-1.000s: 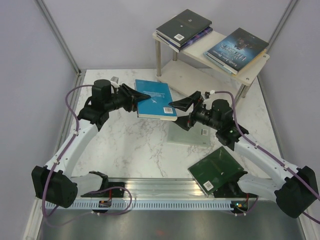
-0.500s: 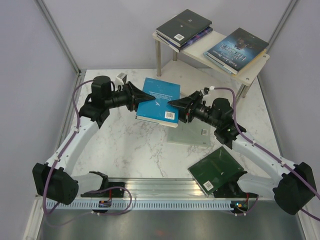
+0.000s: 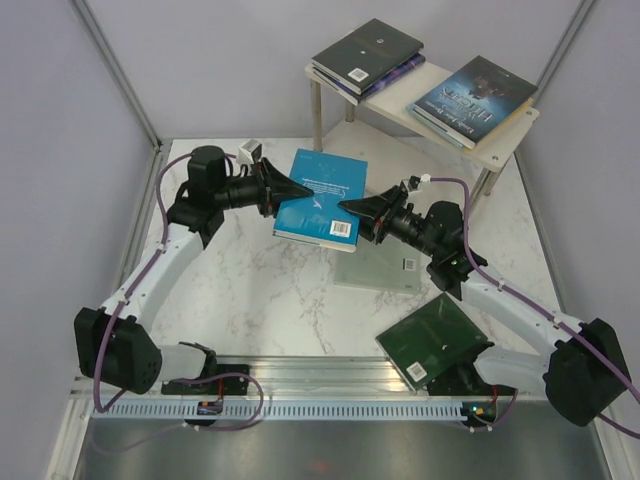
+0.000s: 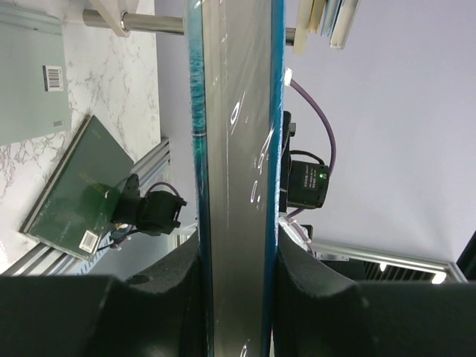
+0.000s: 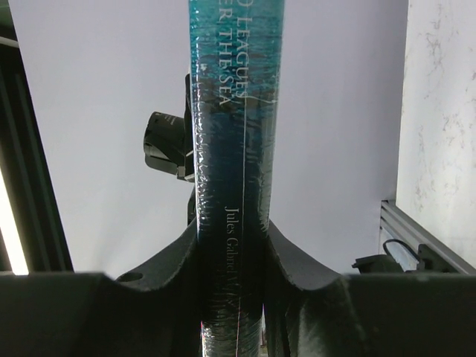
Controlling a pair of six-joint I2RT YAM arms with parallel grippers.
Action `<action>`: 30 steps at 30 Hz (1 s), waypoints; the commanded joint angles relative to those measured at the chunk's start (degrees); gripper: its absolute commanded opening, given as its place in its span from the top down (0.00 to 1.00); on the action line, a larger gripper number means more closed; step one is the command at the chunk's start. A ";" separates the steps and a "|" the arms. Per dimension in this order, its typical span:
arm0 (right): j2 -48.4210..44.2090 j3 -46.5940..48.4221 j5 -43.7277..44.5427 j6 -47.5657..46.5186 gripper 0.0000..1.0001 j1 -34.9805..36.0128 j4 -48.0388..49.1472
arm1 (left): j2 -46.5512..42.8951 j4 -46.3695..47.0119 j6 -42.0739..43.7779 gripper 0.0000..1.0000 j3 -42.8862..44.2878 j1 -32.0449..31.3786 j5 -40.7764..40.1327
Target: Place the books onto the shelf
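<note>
A cyan book (image 3: 325, 197) hangs above the table, held from both sides. My left gripper (image 3: 300, 189) is shut on its left edge, where the page edge (image 4: 236, 186) fills the gap between the jaws. My right gripper (image 3: 345, 207) is shut on its spine (image 5: 234, 149), pads pressed against both covers. A pale mint book (image 3: 385, 268) lies flat on the marble under the right arm, and a dark green book (image 3: 432, 340) lies near the right base. On the cream shelf (image 3: 395, 108) at the back, a black book (image 3: 367, 48) tops one stack and a dark blue book (image 3: 475, 95) tops another.
The shelf stands on thin metal legs (image 3: 317, 115) at the far right of the marble table (image 3: 240, 290). Grey walls (image 3: 60, 150) close in both sides. A metal rail (image 3: 330, 375) runs along the near edge.
The right gripper has closed on the cyan book's spine. Both arms have lifted the book a little higher and carried it slightly toward the back.
</note>
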 commanded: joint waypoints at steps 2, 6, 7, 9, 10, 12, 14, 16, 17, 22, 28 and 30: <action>-3.06 4.77 -2.85 -5.72 1.00 0.69 1.97 | 0.87 1.73 4.26 0.63 2.88 -1.51 7.28; -7.54 8.20 -0.84 -13.02 1.00 0.60 -11.07 | -0.62 0.42 6.37 0.25 3.58 -0.89 5.17; -8.85 8.82 -0.57 -13.90 1.00 0.51 -12.74 | -0.98 -1.24 7.51 0.22 3.50 -0.45 4.64; -10.53 9.96 -0.57 -15.75 1.00 0.51 -15.30 | -3.77 -4.40 9.01 0.13 3.50 1.82 0.96; -11.06 10.31 -0.83 -16.19 1.00 0.51 -15.74 | -5.18 -5.81 9.88 0.10 3.15 2.97 -0.36; -12.81 11.97 -0.83 -17.94 1.00 0.60 -18.81 | -8.78 -6.96 10.51 0.00 2.09 7.17 -2.74; -13.96 13.73 0.48 -19.44 1.00 0.51 -23.10 | -10.38 -8.71 11.03 0.00 1.56 10.26 -2.92; -14.49 18.21 1.71 -21.73 1.00 0.08 -26.02 | -10.91 -13.53 15.13 0.00 3.31 11.94 -4.58; -14.06 20.14 1.89 -22.26 1.00 -0.27 -28.21 | -10.91 -16.69 16.38 0.00 5.50 11.94 -6.59; -7.14 40.50 -0.55 -24.02 1.00 -6.75 -35.95 | -11.62 -17.25 16.66 0.00 5.96 12.56 -7.67; 4.65 56.17 -6.89 -18.84 1.00 -23.28 -35.88 | -11.96 -17.34 18.59 0.00 9.38 12.38 -6.35; 8.86 62.33 -8.99 -16.73 1.00 -30.11 -36.14 | -12.23 -17.60 18.59 0.00 9.91 12.29 -6.09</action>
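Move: Pinched between both hands, the blue book has its middle about 3 cm left and 1 cm ahead of the right hand. From that hand the shelf top's middle lies some 33 cm ahead, 18 cm right and 4 cm lower; the left stack is about 40 cm ahead and 5 cm right, the right stack 29 cm ahead and 30 cm right. From the left hand, the shelf top lies roughly 33 cm ahead and 24 cm right. Opening wide, the left hand lets go of the blue book's left side and draws off about 8 cm left and a little up. The right hand keeps its pinch on the book's spine side, first eases back some 4 cm, then speeds up and sweeps it about 22 cm up, to the right and forward, to well above shelf height, fingers tilting up and swinging clockwise about 20 degrees. ##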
